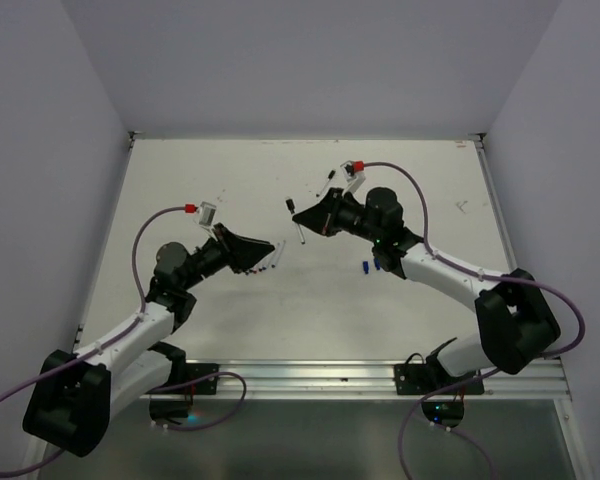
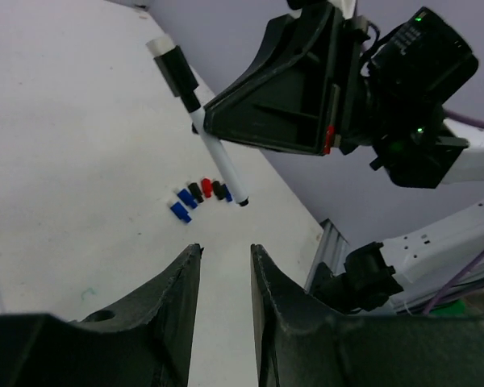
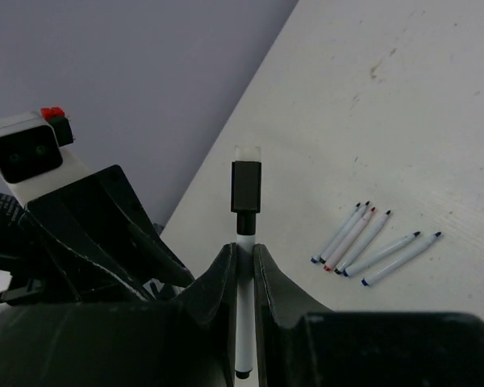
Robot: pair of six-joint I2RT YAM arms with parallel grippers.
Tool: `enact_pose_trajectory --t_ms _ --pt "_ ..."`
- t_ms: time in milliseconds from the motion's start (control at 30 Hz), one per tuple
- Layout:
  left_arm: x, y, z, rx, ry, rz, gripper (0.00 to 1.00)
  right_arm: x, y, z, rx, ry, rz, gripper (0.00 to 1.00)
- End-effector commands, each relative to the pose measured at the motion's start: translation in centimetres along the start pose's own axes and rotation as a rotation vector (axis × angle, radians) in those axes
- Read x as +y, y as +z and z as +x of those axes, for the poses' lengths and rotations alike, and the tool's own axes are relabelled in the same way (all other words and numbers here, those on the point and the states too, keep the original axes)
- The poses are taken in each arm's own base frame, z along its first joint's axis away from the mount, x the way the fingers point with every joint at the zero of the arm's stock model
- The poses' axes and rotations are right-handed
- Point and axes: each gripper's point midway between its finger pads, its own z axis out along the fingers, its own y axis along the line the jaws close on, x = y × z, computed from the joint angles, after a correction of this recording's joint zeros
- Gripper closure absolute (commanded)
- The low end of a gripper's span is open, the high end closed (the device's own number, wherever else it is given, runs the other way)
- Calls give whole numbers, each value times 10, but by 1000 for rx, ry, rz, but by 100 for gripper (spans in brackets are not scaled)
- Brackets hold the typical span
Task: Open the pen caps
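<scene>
My right gripper (image 3: 244,248) is shut on the white barrel of a pen (image 3: 244,322), held in the air over the table's middle. That pen's black cap (image 3: 246,185) is still on and sticks out past the fingertips toward the back of the table. The left gripper stands open with nothing between its fingers, a short way from the cap (image 1: 290,205). Several loose pen caps (image 2: 198,196), blue, black and red, lie in a row on the table below the right arm. In the top view my right gripper (image 1: 298,215) faces my left gripper (image 1: 270,247).
Several uncapped white pens (image 3: 371,238) lie side by side on the table under my left gripper. One more capped pen (image 1: 325,183) lies at the back of the table (image 1: 230,170). Grey walls close in the back and both sides.
</scene>
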Motion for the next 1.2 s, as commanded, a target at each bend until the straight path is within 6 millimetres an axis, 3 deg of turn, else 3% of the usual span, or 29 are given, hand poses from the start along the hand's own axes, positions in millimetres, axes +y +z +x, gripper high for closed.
enact_pose_trajectory --t_ms 0,200,967,1067,1167 --pt "-49 -4 -15 -64 7 218 67 52 -13 -9 -52 -12 -170 100" --pt "-61 2 -11 -44 -13 272 66 72 -14 6 -37 -11 -211 100" --pt "-74 27 -7 -30 -91 330 67 86 -11 19 -66 21 -258 100" --pt "-74 30 -8 -24 -93 328 73 85 -11 22 -60 24 -257 100" --pt "-73 31 -6 -13 -97 326 98 86 -12 21 -64 19 -258 100"
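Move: The black-capped pen is already in the right fingers, gripped just below its cap, with its middle about 1 cm back of and 1 cm below that hand. From the open left hand the pen lies roughly 6 cm ahead, 7 cm right and 1 cm up. The uncapped pens lie on the table some 12 cm ahead of the left hand, 2 cm left and 19 cm below. The nearest blue cap is about 2 cm ahead of the right hand, 16 cm right and 21 cm below. The right hand keeps its grip and brings the pen back about 7 cm, rising and edging left some 3 cm each, fast at first and then easing, with a slight counter-clockwise turn, so that the bare lower barrel comes to the left fingers. The left hand first rises and draws back a little, then works rightward for about 5 cm in all towards the pen, turning slightly clockwise, and at the end closes its fingers to pinch the lower barrel below the right fingers. ##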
